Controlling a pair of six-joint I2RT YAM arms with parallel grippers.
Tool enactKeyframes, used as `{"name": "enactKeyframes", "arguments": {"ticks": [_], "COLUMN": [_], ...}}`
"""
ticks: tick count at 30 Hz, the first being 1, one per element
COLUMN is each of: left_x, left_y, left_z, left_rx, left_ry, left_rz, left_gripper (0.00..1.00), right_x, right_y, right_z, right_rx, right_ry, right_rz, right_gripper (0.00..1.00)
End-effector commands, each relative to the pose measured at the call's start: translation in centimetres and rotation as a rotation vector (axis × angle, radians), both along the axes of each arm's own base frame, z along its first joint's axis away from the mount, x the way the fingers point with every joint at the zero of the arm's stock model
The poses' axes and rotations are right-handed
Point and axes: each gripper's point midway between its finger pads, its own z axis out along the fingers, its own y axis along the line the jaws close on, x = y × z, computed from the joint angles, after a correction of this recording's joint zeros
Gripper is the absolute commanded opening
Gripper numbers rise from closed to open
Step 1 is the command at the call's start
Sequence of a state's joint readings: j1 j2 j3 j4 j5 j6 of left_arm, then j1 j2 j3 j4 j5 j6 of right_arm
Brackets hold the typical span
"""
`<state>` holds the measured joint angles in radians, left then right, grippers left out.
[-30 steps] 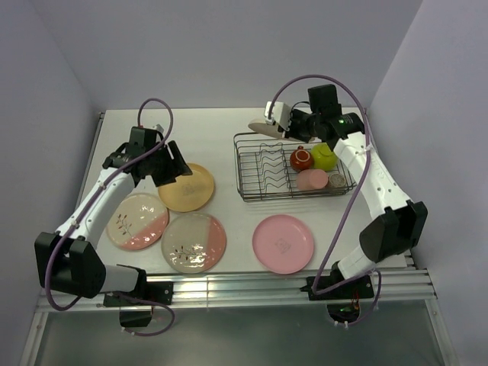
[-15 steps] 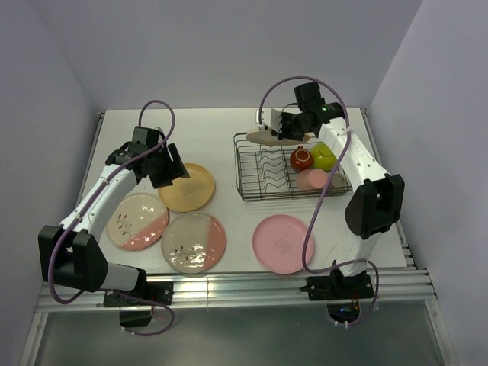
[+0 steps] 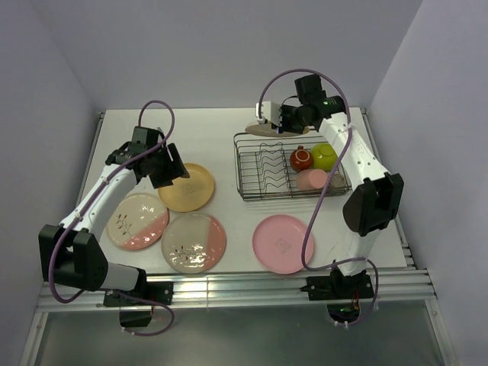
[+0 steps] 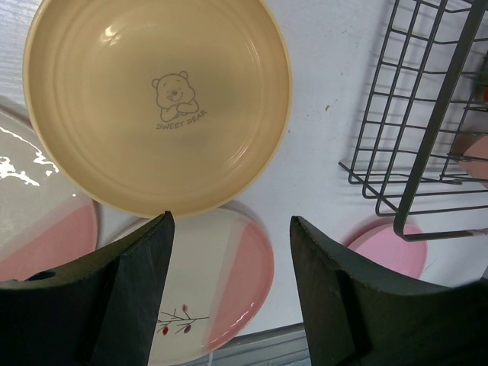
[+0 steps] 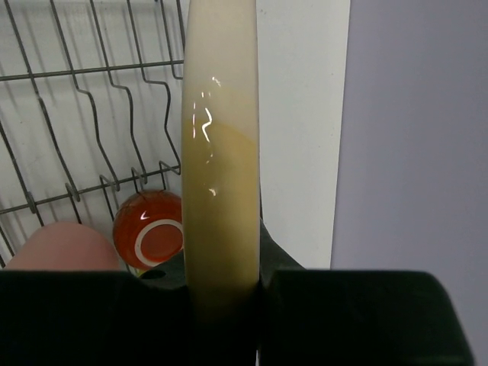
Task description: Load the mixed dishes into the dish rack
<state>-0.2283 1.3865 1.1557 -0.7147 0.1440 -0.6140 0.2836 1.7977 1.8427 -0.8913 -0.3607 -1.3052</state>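
My right gripper (image 3: 277,120) is shut on the rim of a cream plate (image 3: 261,129), held edge-on over the far left corner of the dish rack (image 3: 290,196). The right wrist view shows that plate (image 5: 221,152) clamped upright between the jaws, above the rack wires (image 5: 91,72). Inside the rack stand a dark red mug (image 3: 300,158), a lime-yellow bowl (image 3: 324,156), a salmon-pink tumbler (image 3: 312,180) and a small grey cup (image 3: 336,181). My left gripper (image 3: 169,168) hangs open over the yellow-orange plate (image 4: 156,99), holding nothing.
Two cream-and-pink plates (image 3: 137,221) (image 3: 194,242) lie flat at the front left, close to the yellow-orange one. A pink plate (image 3: 283,243) lies in front of the rack. Walls close the table at the back and both sides.
The right arm has swung its elbow back and turned the held plate more edge-on at the rack's far left corner. The left arm has barely moved.
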Motion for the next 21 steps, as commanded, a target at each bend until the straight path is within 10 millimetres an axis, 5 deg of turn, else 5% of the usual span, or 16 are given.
{"name": "enactKeyframes", "arguments": {"ticks": [1,21], "left_x": [0.8,0.6], "left_y": [-0.3,0.8], "left_z": [0.5,-0.5], "left_rx": [-0.025,-0.036], "left_ry": [-0.031,-0.015], "left_rz": [-0.003,0.019], "left_gripper": [0.68,0.68], "right_x": [2.1,3.6], "right_y": [1.6,2.1], "right_z": [4.9,0.9], "right_rx": [0.058,0.101], "right_ry": [-0.16,-0.039], "right_rz": [0.043,0.075], "right_gripper": [0.0,0.0]}}
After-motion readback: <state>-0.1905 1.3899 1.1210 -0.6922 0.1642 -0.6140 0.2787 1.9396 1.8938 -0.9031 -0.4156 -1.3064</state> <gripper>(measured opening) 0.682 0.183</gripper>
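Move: The right hand already holds the white-and-yellow plate on edge over the dish rack's back left part. The place it goes to, just inside the rack's back rim, lies about 2 cm ahead, 4 cm left and 13 cm below. The red mug is some 6 cm back, 5 cm right and 17 cm below; the lime cup is about 5 cm back, 11 cm right. From the left hand that rack place is roughly 14 cm ahead, 23 cm right and 5 cm lower. The white-and-yellow plate, kept pinched on edge in the right hand's fingers, goes down about 5 cm towards the back part of the rack, easing slightly forward as well. The wrist tips the fingers some 5 degrees further down on the way, and the grip stays shut on the plate. ##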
